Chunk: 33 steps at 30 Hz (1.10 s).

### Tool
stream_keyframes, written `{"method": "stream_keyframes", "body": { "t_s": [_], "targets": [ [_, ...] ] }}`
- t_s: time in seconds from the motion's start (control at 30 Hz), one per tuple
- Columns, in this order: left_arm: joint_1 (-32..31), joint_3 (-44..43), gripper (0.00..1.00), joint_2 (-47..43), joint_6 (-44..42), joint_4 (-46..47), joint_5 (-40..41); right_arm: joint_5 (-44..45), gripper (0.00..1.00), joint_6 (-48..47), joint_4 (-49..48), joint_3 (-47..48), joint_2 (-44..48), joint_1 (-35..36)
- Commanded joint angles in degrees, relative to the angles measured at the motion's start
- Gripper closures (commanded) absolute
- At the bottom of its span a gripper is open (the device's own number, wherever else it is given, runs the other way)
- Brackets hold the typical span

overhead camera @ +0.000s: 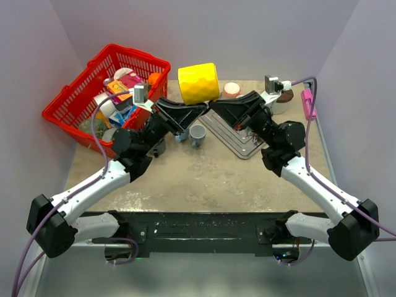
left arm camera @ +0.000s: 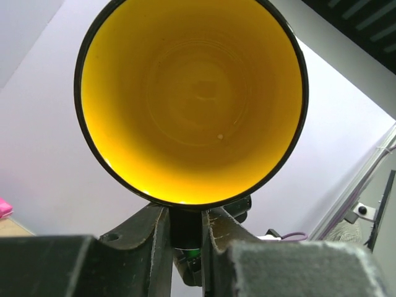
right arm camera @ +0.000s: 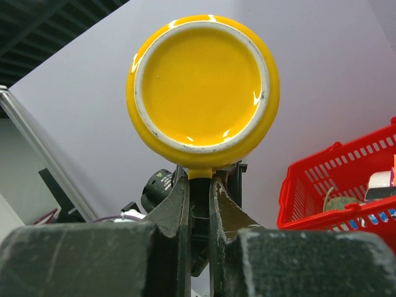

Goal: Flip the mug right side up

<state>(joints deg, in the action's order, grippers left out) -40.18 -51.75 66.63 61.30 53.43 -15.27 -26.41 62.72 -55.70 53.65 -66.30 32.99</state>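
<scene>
The yellow mug (overhead camera: pixel 198 83) hangs on its side in the air above the back of the table, held between both arms. My left gripper (overhead camera: pixel 199 107) comes from the left, its fingers (left arm camera: pixel 154 229) pressed onto the dark handle just under the black rim. That view looks straight into the mug's yellow inside (left arm camera: pixel 192 99). My right gripper (overhead camera: pixel 214 105) comes from the right and is shut on the handle's yellow end, right below the mug's base (right arm camera: pixel 201 83). The two sets of fingertips (right arm camera: pixel 179 198) nearly meet under the mug.
A red basket (overhead camera: pixel 68 102) full of groceries stands at the back left, also seen in the right wrist view (right arm camera: pixel 322 179). A small grey cup (overhead camera: pixel 197 133) and a metal tray (overhead camera: pixel 238 141) sit under the raised mug. A pink candle (overhead camera: pixel 232 90) and a pink object (overhead camera: pixel 307 102) lie at the back right.
</scene>
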Motion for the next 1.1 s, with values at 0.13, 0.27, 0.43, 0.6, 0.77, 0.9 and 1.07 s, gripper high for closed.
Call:
{"method": "stream_keyframes", "body": {
  "t_s": [0.13, 0.27, 0.43, 0.6, 0.77, 0.9, 1.07],
  "targets": [
    [0.37, -1.87, 1.00, -4.92, -9.42, -6.66, 4.19, 3.65, 0.29, -7.86, 13.32, 1.99, 2.14, 0.40],
    [0.37, -0.90, 1.00, -9.75, -15.50, -21.65, 10.14, 8.83, 0.08, -13.83, 29.71, 3.03, 4.24, 0.32],
    [0.37, -0.37, 1.00, -16.25, -23.92, -39.78, 18.68, 14.00, 0.02, -22.53, 46.36, 4.71, 6.71, 0.32],
    [0.37, 1.73, 1.00, -18.81, -26.93, -57.72, 26.42, 25.52, 0.01, -25.54, 61.22, 4.62, 10.48, 0.32],
    [0.37, 2.18, 1.00, -17.94, -25.71, -71.51, 31.68, 35.19, 0.01, -25.63, 68.52, 4.45, 11.55, 0.23],
    [0.28, -0.63, 1.00, -13.29, -23.16, -82.33, 34.87, 35.29, 0.01, -25.28, 69.50, 4.36, 10.58, 0.23],
    [0.02, 0.59, 1.00, -9.24, -21.49, -87.52, 35.13, 34.59, 0.01, -24.75, 69.94, 4.36, 8.83, 0.23]
  ]
}}
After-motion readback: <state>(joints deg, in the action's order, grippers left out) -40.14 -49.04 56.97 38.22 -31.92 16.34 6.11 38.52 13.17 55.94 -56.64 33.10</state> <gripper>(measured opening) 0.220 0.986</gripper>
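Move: Both hands still grip the yellow mug's handle. The left hand's goal, a bare patch of table, lies about 9 cm ahead, 12 cm left and 40 cm down; at table level from the left hand, the dark mug is some 14 ahead and 19 left, the light blue mug 20 ahead and 9 left, the grey mug 18 ahead and 2 left. From the right hand, the tray's middle is roughly 28 cm ahead, 12 right and 44 below. Left hand lowers the yellow mug about 30 cm, also leftward, tipping it mouth-up; right opens and sinks towards tray. ##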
